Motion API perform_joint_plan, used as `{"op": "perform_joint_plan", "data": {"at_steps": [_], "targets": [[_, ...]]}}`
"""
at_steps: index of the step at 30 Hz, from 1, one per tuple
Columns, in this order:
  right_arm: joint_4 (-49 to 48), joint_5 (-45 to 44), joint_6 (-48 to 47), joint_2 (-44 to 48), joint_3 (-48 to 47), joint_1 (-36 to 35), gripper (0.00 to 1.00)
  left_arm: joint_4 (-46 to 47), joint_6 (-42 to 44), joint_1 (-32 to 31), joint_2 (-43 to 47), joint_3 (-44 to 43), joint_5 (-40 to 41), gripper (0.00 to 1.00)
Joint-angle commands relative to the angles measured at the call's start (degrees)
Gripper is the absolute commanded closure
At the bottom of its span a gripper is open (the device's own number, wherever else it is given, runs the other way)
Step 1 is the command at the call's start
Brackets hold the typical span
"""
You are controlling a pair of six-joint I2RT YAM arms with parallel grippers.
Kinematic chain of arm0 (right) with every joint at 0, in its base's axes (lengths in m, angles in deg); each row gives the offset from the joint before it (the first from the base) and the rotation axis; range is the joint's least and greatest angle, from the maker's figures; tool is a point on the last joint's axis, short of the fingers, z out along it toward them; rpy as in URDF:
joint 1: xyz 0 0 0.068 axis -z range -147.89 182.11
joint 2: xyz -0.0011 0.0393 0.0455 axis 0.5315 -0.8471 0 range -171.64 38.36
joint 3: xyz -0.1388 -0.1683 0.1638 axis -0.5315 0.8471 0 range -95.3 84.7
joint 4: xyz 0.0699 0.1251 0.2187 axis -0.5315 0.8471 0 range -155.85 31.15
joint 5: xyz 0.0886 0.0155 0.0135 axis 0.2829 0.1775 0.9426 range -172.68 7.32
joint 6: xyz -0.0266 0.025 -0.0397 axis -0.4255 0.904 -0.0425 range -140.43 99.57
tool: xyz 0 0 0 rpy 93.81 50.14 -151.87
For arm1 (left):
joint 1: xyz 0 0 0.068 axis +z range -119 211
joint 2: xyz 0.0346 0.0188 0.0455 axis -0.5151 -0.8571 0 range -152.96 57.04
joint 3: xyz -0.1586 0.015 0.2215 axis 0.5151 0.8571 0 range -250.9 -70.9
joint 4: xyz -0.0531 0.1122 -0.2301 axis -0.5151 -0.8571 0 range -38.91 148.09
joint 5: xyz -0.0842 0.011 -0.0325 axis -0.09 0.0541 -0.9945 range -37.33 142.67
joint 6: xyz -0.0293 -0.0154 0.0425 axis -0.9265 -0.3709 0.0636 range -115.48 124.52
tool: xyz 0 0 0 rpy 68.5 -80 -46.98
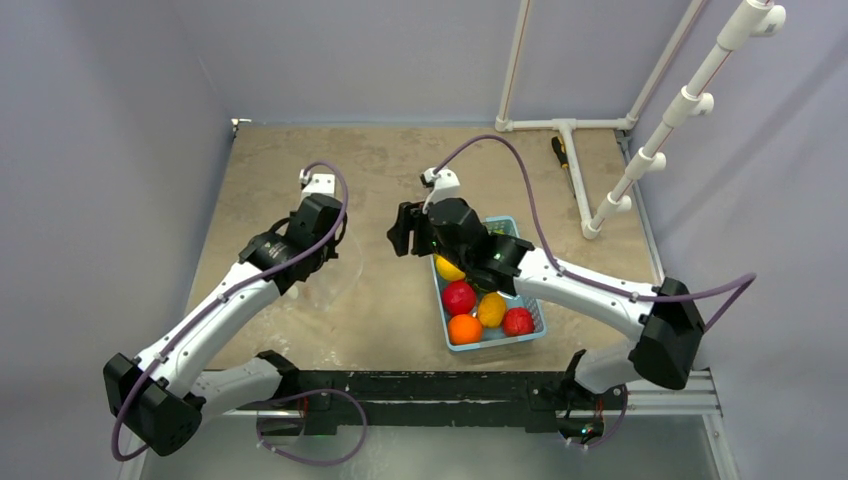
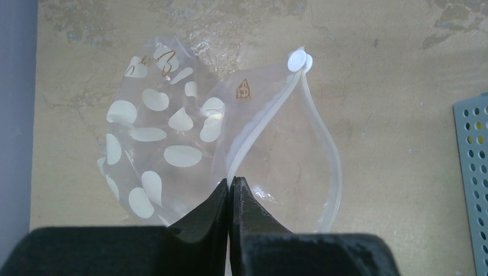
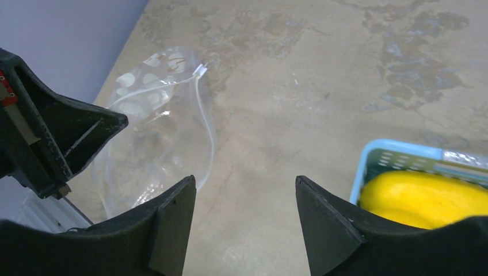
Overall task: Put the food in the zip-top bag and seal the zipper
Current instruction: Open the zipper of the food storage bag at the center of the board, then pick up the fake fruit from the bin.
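The zip-top bag, clear with white dots, hangs from my left gripper with its mouth spread into a loop. My left gripper is shut on the zipper at the near rim of that mouth. In the top view the left gripper stands over the faint bag. My right gripper is open and holds nothing, above bare table between the bag and the basket; from above the right gripper faces left. The food, red, yellow and orange fruits, lies in the basket. A yellow fruit shows at the right.
The light-blue basket stands right of centre; its rim shows as basket and basket. A white pipe frame and a dark tool lie at the back right. Walls enclose the table. The left arm is close to my right fingers.
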Motion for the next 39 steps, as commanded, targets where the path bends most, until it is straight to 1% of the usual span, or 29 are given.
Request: {"op": "perform_joint_plan", "data": {"at_steps": [1,8,13,18,21,27,39], "targets": [[6.7,-5.0,2.5,3.9,1.3,1.1,0.31,3.5,-0.4,-0.4,1.4,1.3,-0.3,1.0],[14.0,-7.5,6.5,8.0,3.6,2.8,0.23,6.9,0.2,-0.4,4.2,4.4,-0.4,1.0],[17.1,-8.0,10.6,10.4,5.7,3.3,0.19,8.5,0.2,-0.4,5.0,6.4,-0.7,1.0],[20.3,-8.9,14.4,10.4,7.1,3.6,0.16,9.9,0.4,-0.4,7.4,7.8,-1.6,1.0],[21.2,-8.9,15.9,9.6,8.4,4.2,0.11,10.5,0.7,-0.4,8.6,8.2,-1.9,1.0],[20.5,-8.9,16.9,6.9,9.3,5.4,0.09,10.8,0.7,-0.4,9.2,8.6,-3.7,1.0],[16.5,-9.0,14.3,1.2,9.1,8.5,0.1,11.4,1.1,-0.4,9.5,8.9,-4.5,1.0]]}}
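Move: The right hand, empty and part open, has the yellow round fruit in the basket about 12 cm to its right, level fore and aft and 16 cm below. The mango lies 4 cm farther out than that fruit and 2 cm more to the right, the watermelon 8 cm right of it and 2 cm nearer. The bag's free mouth edge is 10 cm left of the hand and 2 cm back. From the left hand the yellow fruit lies 27 cm right, 1 cm back, 11 cm below. The left fingers keep their pinch on one zipper edge, the hand shifting only about 1 cm while it tilts some 10 degrees. The right hand leaves the bag, sweeping right and then increasingly down, about 11 cm each way, towards the yellow round fruit; its fingers open wider and tip down by some 20 degrees as it turns clockwise about as much. ##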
